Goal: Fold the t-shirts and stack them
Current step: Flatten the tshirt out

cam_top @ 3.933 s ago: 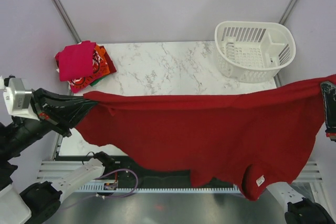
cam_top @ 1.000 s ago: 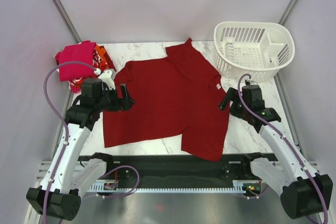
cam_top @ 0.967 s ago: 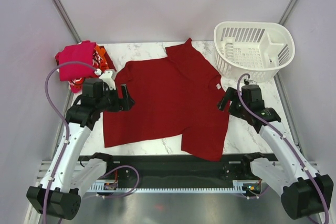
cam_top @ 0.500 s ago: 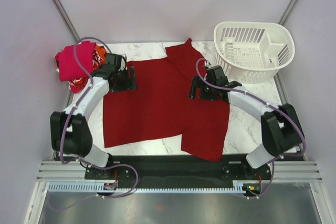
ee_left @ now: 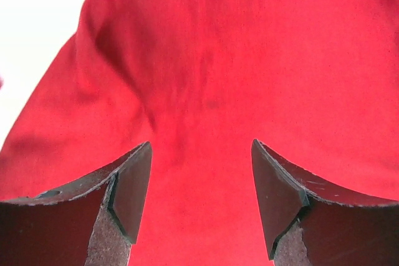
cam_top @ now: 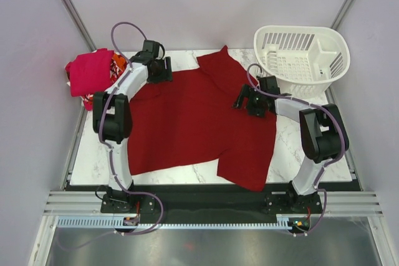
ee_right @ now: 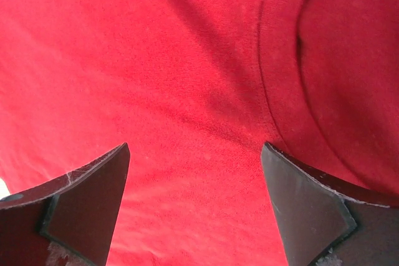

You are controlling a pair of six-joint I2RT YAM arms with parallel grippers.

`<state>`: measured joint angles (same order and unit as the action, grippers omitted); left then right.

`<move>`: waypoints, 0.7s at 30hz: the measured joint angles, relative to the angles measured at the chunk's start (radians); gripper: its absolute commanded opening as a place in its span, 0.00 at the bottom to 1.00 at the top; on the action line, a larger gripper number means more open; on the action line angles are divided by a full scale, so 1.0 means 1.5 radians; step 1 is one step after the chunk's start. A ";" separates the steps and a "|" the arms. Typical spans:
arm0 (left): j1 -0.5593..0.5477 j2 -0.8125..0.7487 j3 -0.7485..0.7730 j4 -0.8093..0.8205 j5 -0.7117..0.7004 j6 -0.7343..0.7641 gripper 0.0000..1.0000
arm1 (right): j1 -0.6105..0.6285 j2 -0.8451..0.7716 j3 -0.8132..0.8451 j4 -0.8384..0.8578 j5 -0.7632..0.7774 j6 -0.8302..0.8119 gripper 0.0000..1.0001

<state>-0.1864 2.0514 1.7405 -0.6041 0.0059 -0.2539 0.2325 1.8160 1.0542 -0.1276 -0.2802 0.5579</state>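
A plain dark red t-shirt (cam_top: 193,119) lies spread on the marble table (cam_top: 305,147), one sleeve reaching toward the back. My left gripper (cam_top: 163,70) is open over the shirt's back left edge; its wrist view shows red cloth (ee_left: 206,79) between the open fingers. My right gripper (cam_top: 248,101) is open over the shirt's right side near the collar; the cloth (ee_right: 187,79) fills its wrist view, with a seam at upper right. A pile of folded t-shirts (cam_top: 93,74), magenta-pink on top, orange and red below, sits at the back left corner.
A white slotted plastic basket (cam_top: 302,59) stands at the back right corner. Bare marble shows at the front left and along the right edge. The table's front edge meets a black rail (cam_top: 199,197).
The shirt was held stretched in the air, then laid flat. Both arms have since reached forward over it, the left to the back left edge, the right to the collar side.
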 measured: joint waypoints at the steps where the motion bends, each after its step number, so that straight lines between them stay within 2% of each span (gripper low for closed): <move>1: -0.002 0.022 0.022 0.002 0.003 0.001 0.72 | -0.009 -0.007 -0.011 0.007 0.001 0.005 0.97; 8: -0.025 0.188 0.209 -0.015 0.061 0.002 0.72 | -0.062 -0.089 -0.127 0.062 0.001 0.028 0.98; 13: -0.059 0.263 0.296 -0.022 0.087 0.008 0.72 | -0.075 -0.172 -0.208 0.060 0.037 0.032 0.98; 17: -0.104 0.280 0.308 -0.053 0.066 0.010 0.72 | -0.079 -0.215 -0.229 0.007 0.078 0.024 0.98; 21: -0.137 0.240 0.240 -0.069 -0.013 0.023 0.72 | -0.079 -0.217 -0.216 -0.031 0.089 0.014 0.98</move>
<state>-0.3923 2.4111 2.0998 -0.7071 -0.0143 -0.2188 0.1139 1.4906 0.7300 -0.1745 -0.1471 0.5797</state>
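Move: Below the open left hand, roughly 7 cm down, lies the red tshirt; the patch of its far edge that this hand goes for is some 10 cm to the right and level with it, with the far sleeve about 22 cm right and 5 cm ahead. The right hand is down on the tshirt, its neckline around 7 cm to the right and 2 cm ahead, the basket some 23 cm right and 17 cm ahead. Dragging the tshirt under its spread fingertips, the right hand slides about 8 cm right and 7 cm back at one height, turning slightly clockwise. The left hand, fingers still open, sweeps some 12 cm right and sinks 7 cm towards the cloth by the far sleeve, going forward 6 cm first and then drawing back most of that, also turning a little clockwise. ##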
